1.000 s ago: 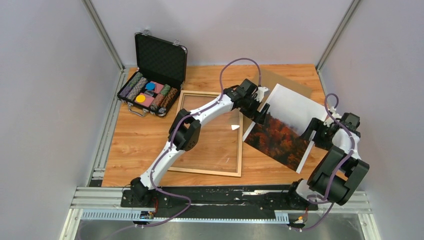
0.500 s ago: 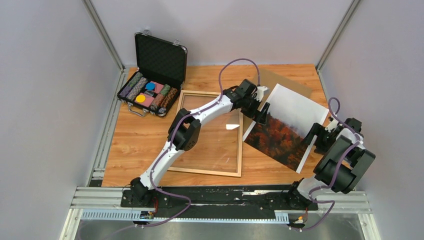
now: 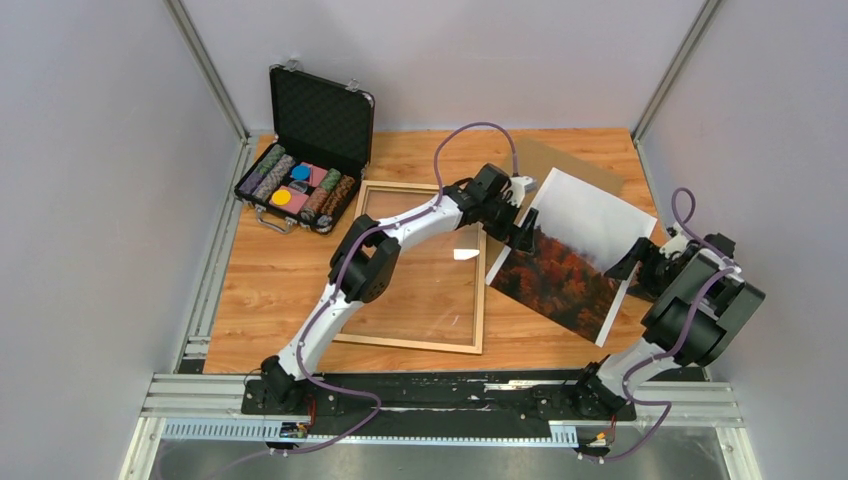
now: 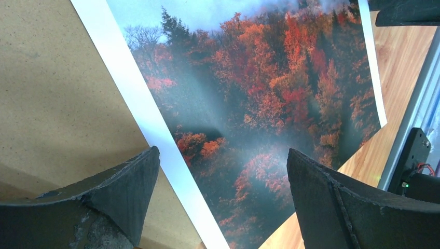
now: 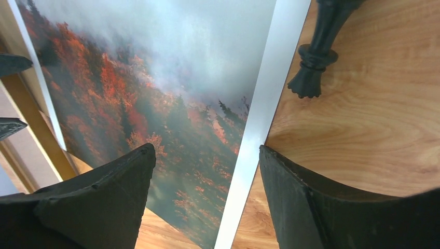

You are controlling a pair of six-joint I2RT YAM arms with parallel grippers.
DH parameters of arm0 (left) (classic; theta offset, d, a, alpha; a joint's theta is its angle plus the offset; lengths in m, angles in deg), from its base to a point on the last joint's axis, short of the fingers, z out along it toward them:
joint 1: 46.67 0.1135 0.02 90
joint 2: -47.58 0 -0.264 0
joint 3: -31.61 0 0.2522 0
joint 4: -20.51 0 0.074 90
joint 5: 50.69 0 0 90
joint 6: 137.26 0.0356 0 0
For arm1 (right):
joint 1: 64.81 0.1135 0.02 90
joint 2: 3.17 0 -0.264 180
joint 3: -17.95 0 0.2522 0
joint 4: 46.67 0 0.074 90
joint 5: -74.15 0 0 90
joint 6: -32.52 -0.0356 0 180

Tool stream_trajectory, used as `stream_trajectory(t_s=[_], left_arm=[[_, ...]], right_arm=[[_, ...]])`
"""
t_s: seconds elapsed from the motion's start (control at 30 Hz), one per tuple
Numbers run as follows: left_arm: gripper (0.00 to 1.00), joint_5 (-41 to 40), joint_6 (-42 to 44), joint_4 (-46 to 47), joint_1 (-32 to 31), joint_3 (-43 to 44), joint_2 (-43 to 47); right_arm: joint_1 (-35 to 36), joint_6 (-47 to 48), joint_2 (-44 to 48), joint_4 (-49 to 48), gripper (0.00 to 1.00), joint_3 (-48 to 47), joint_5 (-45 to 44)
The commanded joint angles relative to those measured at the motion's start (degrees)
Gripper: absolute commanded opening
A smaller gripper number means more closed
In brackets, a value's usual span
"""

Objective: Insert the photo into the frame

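The photo (image 3: 570, 250), misty sky over orange-red trees with a white border, lies picture side up and askew on the table, just right of the frame (image 3: 410, 342). Its far-left part rests on a brown backing board (image 3: 580, 168). The light wooden frame lies flat with a clear sheet inside. My left gripper (image 3: 522, 228) hangs open over the photo's left border (image 4: 140, 104), one finger over the board (image 4: 62, 104), the other over the trees. My right gripper (image 3: 632, 268) stands open across the photo's right border (image 5: 259, 119). Neither holds anything.
An open black case (image 3: 305, 150) with several coloured chips sits at the back left. Grey walls and metal rails close in the table on both sides. A black chess piece lies on bare wood beside the photo's right edge.
The right arm has leaned toward the right wall, but its gripper is still at the photo's right edge. The left gripper has hardly shifted. The photo lies as before.
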Motion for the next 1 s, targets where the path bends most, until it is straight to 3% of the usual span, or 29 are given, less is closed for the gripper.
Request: stream_trajectory(t_s=[0.0,0.5,0.97], left_arm=[[1.00,4.41,-4.22,-1.93,-1.78,-4.02,1.11],[1.00,9.53,-9.20,3.85,-2.03,-10.33,2.49],[1.00,10.05,-8.96,4.13,-2.05,-11.16,2.24]], right_arm=[[-1.25,2.79,-3.75,-1.23,0.78,-0.29,1.91],[-3.53,3.33,-7.93,3.40,0.76,-3.32,19.42],[-3.53,4.48,-4.92,4.61,0.74,-4.98,30.98]])
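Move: From the left hand, the photo's middle is some 10 cm right, 3 cm back and 4 cm down, with its left edge crossing about 3 cm to that hand's left; the frame's middle is around 26 cm left and 7 cm back. The right hand straddles the photo's right edge, which runs 2 cm right of the hand point and 1 cm below; the photo's middle lies roughly 10 cm left and 7 cm ahead of this hand. Leftward, forward and up at once, the right hand works the photo's right edge, about 3 cm left, 2 cm forward and 3 cm up, its outer finger pushing on the edge while the wrist swings the fingertips some 25 degrees towards the left and ahead. The left hand, still wide open, slides back about 5 cm over the photo's left part, tilting a little. Neither hand closes. ##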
